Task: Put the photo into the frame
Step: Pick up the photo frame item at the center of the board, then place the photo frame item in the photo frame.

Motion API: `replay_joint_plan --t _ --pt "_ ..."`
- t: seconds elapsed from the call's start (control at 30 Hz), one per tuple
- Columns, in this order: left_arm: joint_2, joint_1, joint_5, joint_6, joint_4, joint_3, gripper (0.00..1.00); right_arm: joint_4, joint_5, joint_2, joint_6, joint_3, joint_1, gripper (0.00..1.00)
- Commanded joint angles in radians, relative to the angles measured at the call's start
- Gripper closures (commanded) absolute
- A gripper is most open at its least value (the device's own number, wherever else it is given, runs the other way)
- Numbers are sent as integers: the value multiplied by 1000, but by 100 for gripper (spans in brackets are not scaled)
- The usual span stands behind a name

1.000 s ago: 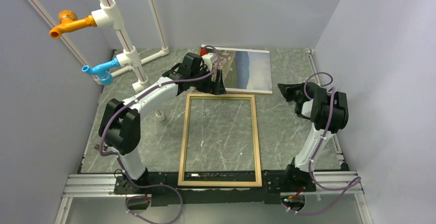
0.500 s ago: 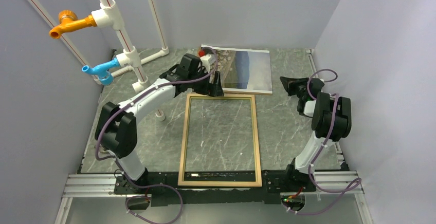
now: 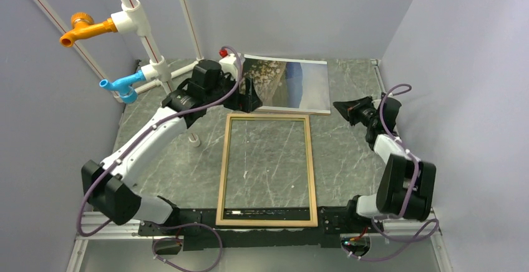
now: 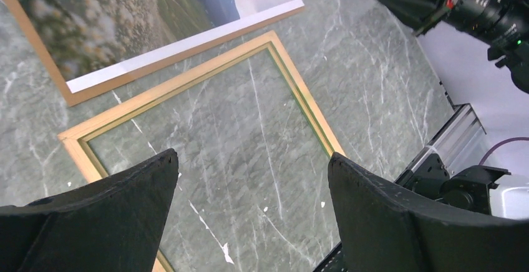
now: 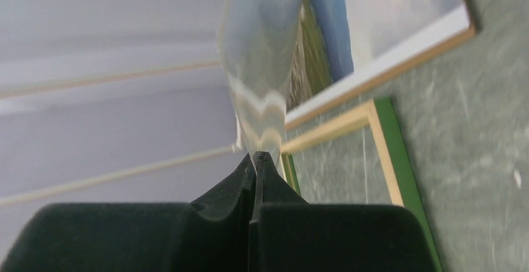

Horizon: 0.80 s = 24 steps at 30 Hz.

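Observation:
The frame (image 3: 221, 166) lies flat in the middle of the table, pale wood up, with grey marble showing through its pane. Behind it the photo (image 3: 293, 85) lies face up on a brown backing board (image 4: 68, 94). My left gripper (image 3: 251, 100) hovers open over the frame's far left corner, by the photo's near edge. In the left wrist view the left gripper (image 4: 252, 156) holds nothing above the frame (image 4: 299, 91) and the photo (image 4: 125, 16). My right gripper (image 3: 341, 106) is shut just right of the photo's near right corner. In the right wrist view, a pale blurred shape I cannot identify rises above the right gripper (image 5: 257, 156).
White pipes (image 3: 153, 50) with an orange tap (image 3: 84, 29) and a blue tap (image 3: 121, 86) stand at the back left. Grey walls close in the table on three sides. An aluminium rail (image 3: 106, 225) runs along the near edge.
My left arm has lifted and its gripper has stayed by the photo's near left corner. The right arm has lifted, its gripper staying near the photo's right corner.

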Motion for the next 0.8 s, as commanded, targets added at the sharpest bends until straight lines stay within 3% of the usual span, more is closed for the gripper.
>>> replay_joint_plan --t 0.0,0.2,0.33,0.5,0.67,0.77 --pt "-107 -3 -61 -14 -35 -30 8 -321 -88 -201 -210 -17 12 100" --pt "-196 -3 -74 -59 -55 -120 8 -579 -169 -401 -315 -78 28 100" --pt "-238 -4 -57 -98 -42 -206 8 -758 -215 -439 -433 -82 34 100" --pt "-237 -5 -31 -149 -35 -298 8 -967 -181 -332 -668 -14 34 100" --pt "-202 -20 -32 -181 -21 -359 8 -999 -154 -98 -780 103 44 99" --pt "-184 -36 -34 -199 -6 -385 8 -932 -121 -3 -738 171 44 90"
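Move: The right fingers still pinch one edge of a clear sheet; the frame it is taken to has its middle about 17 cm back and 30 cm to their left, some 15 cm below. The photo's middle lies about 19 cm ahead and 21 cm left of them. From the wide-open left hand, the frame's middle is roughly 10 cm back, 7 cm right and 25 cm below, the photo's 26 cm ahead and 16 cm right. Keeping the clear sheet's edge pinched, the right hand swings it back about 14 cm and some 5 cm left towards the frame, rising slightly before sinking, while the wrist turns counter-clockwise nearly 30 degrees and tips down. The left hand, wide open, rises a little, then drops about 9 cm in all over the frame, drawing back and slightly left as it tips down. ##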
